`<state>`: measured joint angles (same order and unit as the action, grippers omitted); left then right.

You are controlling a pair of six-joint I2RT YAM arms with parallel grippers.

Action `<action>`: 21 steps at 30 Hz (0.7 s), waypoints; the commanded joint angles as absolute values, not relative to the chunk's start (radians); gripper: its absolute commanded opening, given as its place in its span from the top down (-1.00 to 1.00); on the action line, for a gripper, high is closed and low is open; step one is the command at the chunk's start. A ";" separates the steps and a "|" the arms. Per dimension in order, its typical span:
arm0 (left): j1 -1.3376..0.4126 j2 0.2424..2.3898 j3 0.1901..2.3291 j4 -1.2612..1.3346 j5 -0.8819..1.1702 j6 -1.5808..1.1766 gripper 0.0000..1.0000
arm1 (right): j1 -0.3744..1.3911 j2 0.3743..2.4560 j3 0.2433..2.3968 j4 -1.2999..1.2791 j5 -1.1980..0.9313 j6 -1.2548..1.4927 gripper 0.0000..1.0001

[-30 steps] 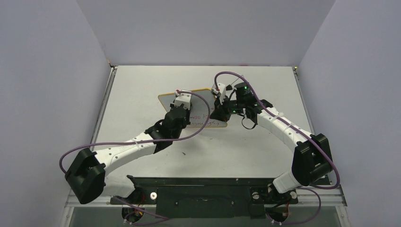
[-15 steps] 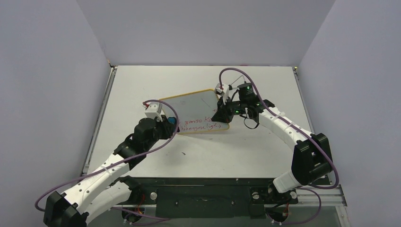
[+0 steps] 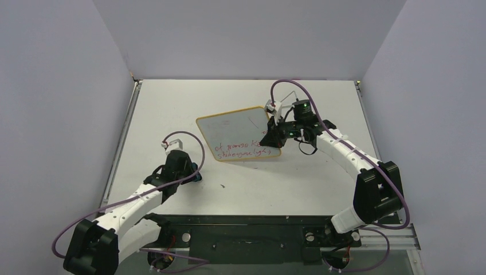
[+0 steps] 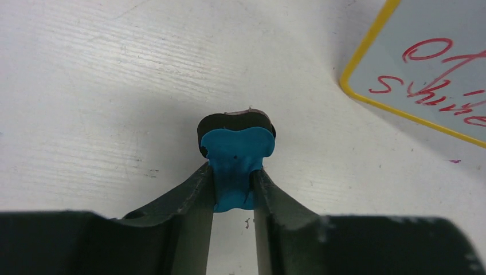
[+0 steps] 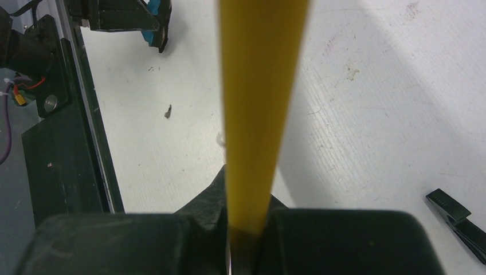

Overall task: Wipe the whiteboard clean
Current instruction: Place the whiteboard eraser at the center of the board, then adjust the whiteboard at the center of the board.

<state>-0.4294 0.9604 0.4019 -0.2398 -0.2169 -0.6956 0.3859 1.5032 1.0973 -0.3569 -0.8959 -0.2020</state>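
Note:
The whiteboard [image 3: 236, 132], yellow-framed, stands tilted mid-table; its upper part is blank and two lines of red writing cross its lower part. My right gripper [image 3: 273, 137] is shut on its right edge, which runs up from the jaws as a yellow strip [image 5: 261, 86]. To the board's near left, apart from it, my left gripper [image 3: 193, 172] is low over the table, shut on a blue-and-black eraser [image 4: 236, 148]. The left wrist view shows the board's corner with red writing [image 4: 435, 63] at the upper right. In the right wrist view the eraser [image 5: 155, 26] appears at the top left.
A black mounting rail [image 3: 246, 229] runs along the near table edge. A small dark speck [image 3: 222, 185] lies on the table in front of the board. A black plastic piece [image 5: 458, 220] lies on the table by the right gripper. Grey walls close three sides.
The left arm has drawn back from the board's face toward the near left, carrying the eraser. The right gripper and board have shifted slightly right.

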 commanded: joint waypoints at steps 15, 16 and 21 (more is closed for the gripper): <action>-0.394 0.888 0.694 -0.188 0.162 -0.350 0.05 | 0.396 1.530 1.107 -0.428 -0.872 -0.318 1.00; -0.394 0.928 0.764 -0.192 0.207 -0.296 0.04 | 0.398 1.530 1.110 -0.443 -0.872 -0.338 1.00; -0.349 1.036 0.979 -0.230 0.552 0.092 0.03 | 0.402 1.518 1.116 -0.490 -0.884 -0.414 1.00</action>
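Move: Between the left fingers sits the eraser, its middle about 2 cm ahead, 1 cm below them and in line, at the tabletop. The whiteboard's middle is roughly 11 cm ahead of this hand, 12 cm to its right and 8 cm above; a dark mark on the table lies some 4 cm back and 8 cm right. From the right hand, gripping the board's right edge, the board's middle is about 9 cm left and 2 cm ahead. Letting go of the eraser on the table, the left fingers open by about a quarter of their range with barely a dip. The hand then rises clear, slowly at first and then fast, about 17 cm, veering right and a little forward towards the whiteboard while the wrist swings some 30 degrees clockwise and the fingers tip up. The right hand stays put and keeps its pinch on the board's edge, twisting slightly. ##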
